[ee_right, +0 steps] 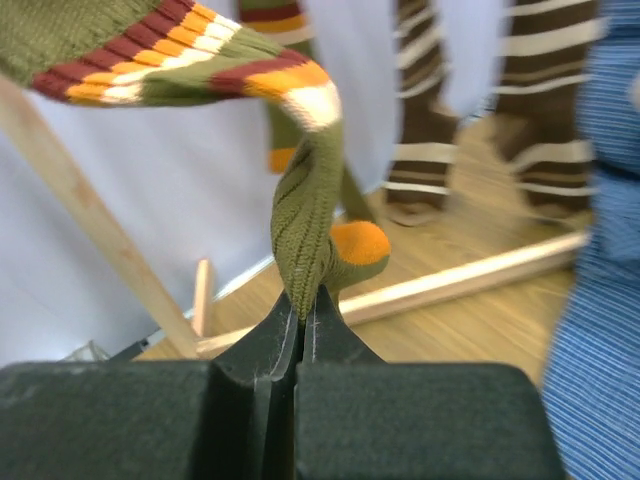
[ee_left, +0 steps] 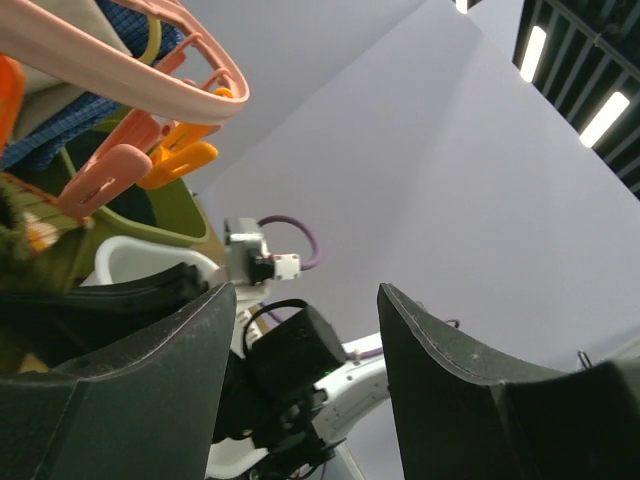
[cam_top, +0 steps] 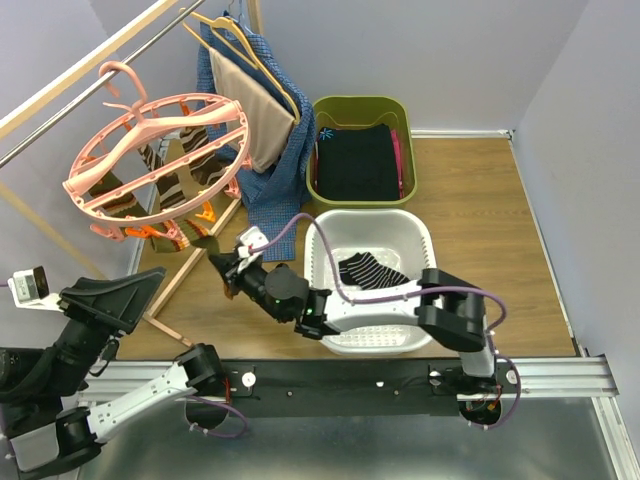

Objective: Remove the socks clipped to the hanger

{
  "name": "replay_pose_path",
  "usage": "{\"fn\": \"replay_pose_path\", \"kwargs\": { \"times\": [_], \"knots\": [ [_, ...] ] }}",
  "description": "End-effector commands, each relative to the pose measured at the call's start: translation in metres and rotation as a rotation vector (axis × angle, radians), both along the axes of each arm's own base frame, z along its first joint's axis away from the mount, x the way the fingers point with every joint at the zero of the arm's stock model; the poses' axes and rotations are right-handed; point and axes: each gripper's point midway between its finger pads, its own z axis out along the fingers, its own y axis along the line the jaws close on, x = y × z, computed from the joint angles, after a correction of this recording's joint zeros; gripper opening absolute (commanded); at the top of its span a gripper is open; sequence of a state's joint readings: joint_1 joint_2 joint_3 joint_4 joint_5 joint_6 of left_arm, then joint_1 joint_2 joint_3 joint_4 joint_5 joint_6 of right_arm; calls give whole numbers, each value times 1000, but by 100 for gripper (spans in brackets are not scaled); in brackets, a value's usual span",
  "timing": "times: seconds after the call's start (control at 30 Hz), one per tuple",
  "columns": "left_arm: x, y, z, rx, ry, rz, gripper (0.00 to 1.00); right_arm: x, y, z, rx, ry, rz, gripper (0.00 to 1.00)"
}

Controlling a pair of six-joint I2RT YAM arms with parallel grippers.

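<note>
The salmon-pink ring hanger [cam_top: 160, 150] hangs from the rail at upper left. Brown and tan striped socks [cam_top: 180, 185] dangle from clips under it. My right gripper [cam_top: 224, 268] reaches in below the ring. In the right wrist view it [ee_right: 305, 300] is shut on the lower end of an olive sock [ee_right: 305, 220] with orange toe and striped band. More brown striped socks [ee_right: 540, 100] hang behind. My left gripper [cam_top: 150, 285] sits high at the left, open. Nothing lies between its fingers [ee_left: 150, 380]; the hanger's rim [ee_left: 120, 60] and orange clips [ee_left: 170, 160] are above it.
A white basket [cam_top: 420, 240] under the right arm holds a black striped sock [cam_top: 372, 270]. Behind it is an olive bin [cam_top: 360, 108] of black clothing. A blue garment [cam_top: 275, 170] and a beige one [cam_top: 250, 100] hang beside the ring. A wooden rack leg [cam_top: 190, 265] slants nearby.
</note>
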State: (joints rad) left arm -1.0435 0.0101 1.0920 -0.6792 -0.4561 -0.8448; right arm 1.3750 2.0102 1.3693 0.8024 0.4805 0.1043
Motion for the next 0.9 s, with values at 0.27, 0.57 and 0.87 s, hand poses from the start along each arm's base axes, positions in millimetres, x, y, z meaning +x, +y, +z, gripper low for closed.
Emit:
{"fn": "replay_pose_path", "kwargs": {
  "times": [0.27,0.57,0.87],
  "knots": [
    [17,8,-28,97,113,171,68,14,-113,-4,-179,56,-262,4],
    [54,-16,-50,204,243,285,71,16,-167,7,-231,54,-357,4],
    [84,-28,-50,198,308,384,72,17,-202,18,-242,44,-427,4]
  ]
}}
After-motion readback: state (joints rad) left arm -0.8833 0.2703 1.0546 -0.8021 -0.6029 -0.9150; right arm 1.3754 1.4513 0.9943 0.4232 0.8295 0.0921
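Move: The right hand already pinches the toe of the green striped sock; the white basket it heads for lies about 33 cm to its right, 8 cm ahead and well below. The clip holding the sock's cuff is about 9 cm left of this hand, 2 cm ahead and 10 cm higher, and the blue shirt's hem is some 9 cm right, 13 cm ahead and lower. From the left hand that clip lies about 12 cm ahead, 3 cm left and a little below. Keeping the sock's toe shut between its fingers, the right hand draws it steadily to the right, away from the clip and towards the white basket, by about 18 cm, ending some 2 cm higher and swinging about 20 degrees clockwise, with its left side dipping. The left hand first drifts slightly left, then moves some 7 cm forward and 6 cm down, ending a little to the right, tipping down and turning counter-clockwise as its open fingers come towards the clip without closing on it. ##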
